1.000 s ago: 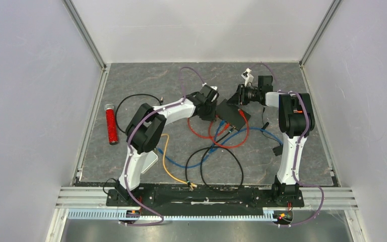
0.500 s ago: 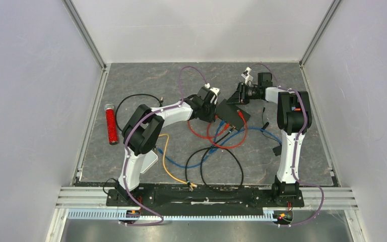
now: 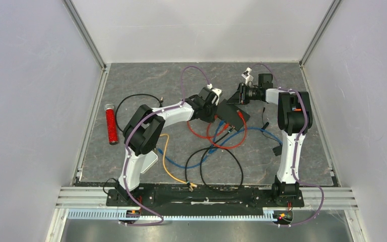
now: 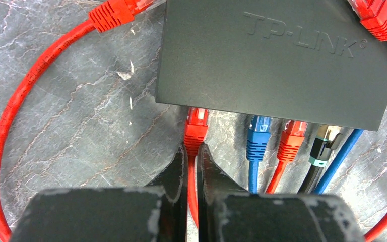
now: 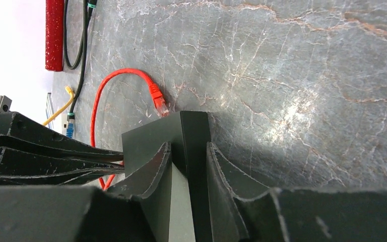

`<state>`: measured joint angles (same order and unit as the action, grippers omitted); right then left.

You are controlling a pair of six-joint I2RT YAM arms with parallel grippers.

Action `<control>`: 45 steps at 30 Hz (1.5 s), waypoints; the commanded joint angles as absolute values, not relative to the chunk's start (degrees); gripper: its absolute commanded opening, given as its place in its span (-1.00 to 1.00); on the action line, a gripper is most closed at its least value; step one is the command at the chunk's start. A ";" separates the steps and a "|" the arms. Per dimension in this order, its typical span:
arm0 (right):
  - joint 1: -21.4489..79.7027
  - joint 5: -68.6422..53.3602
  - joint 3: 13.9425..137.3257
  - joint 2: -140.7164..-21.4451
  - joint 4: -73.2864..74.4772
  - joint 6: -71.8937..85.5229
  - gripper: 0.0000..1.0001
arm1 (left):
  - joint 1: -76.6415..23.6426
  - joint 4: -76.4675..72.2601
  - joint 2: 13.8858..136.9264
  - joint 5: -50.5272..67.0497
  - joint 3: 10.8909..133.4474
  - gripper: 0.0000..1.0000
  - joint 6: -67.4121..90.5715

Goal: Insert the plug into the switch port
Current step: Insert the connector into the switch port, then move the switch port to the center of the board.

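The dark TP-LINK switch (image 4: 277, 60) is held tilted on the mat, and it also shows mid-table as the switch (image 3: 232, 114). The red plug (image 4: 196, 125) has its tip at the switch's leftmost front port; how deep it sits I cannot tell. My left gripper (image 4: 195, 149) is shut on the rear of the plug's boot, with its red cable running back between the fingers (image 4: 179, 166). My right gripper (image 5: 189, 151) is shut on the switch's far edge (image 5: 194, 133), one finger on each face. From above, the left gripper (image 3: 211, 108) and right gripper (image 3: 240, 96) flank the switch.
A blue plug (image 4: 258, 132), a red plug (image 4: 292, 140) and a black and teal plug (image 4: 324, 145) sit in neighbouring ports. A loose red plug (image 4: 115, 13) lies at the switch's far left corner. Cable loops (image 3: 221, 161), a yellow cable (image 3: 167, 160) and a red tube (image 3: 111, 124) lie nearby.
My left jaws have closed onto the red plug's boot, and the left wrist has turned a little. The right arm and the switch have barely moved.
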<state>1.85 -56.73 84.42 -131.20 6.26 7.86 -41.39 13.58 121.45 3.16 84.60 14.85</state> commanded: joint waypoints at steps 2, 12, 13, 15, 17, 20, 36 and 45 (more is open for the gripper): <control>6.49 -57.58 72.91 -133.32 16.44 4.29 -0.51 | -40.78 7.44 126.02 1.92 88.09 -0.96 17.93; 8.59 -56.79 65.16 -130.13 16.04 2.18 -0.55 | -40.69 7.97 133.41 5.13 97.35 -0.95 21.00; 8.48 -56.54 65.07 -130.00 15.95 2.03 -0.55 | -40.65 8.53 133.84 5.42 98.83 -0.95 21.00; 8.03 -55.57 65.53 -129.92 16.01 2.22 -0.55 | -40.69 9.79 134.32 6.25 101.80 -0.95 20.54; 7.04 -53.61 66.18 -129.27 14.39 3.78 -0.52 | -40.69 10.94 134.17 5.79 102.49 -0.96 20.06; 5.02 -50.41 71.98 -129.43 14.21 6.71 -0.42 | -40.61 11.65 133.01 4.44 101.35 -0.89 19.55; 1.84 -30.43 84.75 -117.56 9.96 1.83 0.50 | -38.96 12.82 116.90 0.83 93.62 -0.01 17.13; 8.79 -21.41 75.75 -107.43 10.80 -13.52 0.96 | -34.57 14.50 97.48 3.29 79.51 0.52 17.00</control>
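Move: The left fingers are shut just behind the red plug, whose port is about 2 cm ahead and 2 cm right, roughly level. The switch's middle is some 4 cm ahead and 7 cm right. The blue plug sits 1 cm back and 3 cm right, with the second red plug 3 cm back and 4 cm right. The right hand grips the switch, with that port about 6 cm back and 8 cm left, about level. Shut left fingers nudge right behind the plug; then both hands open, go 4 cm forward and rise clear. ##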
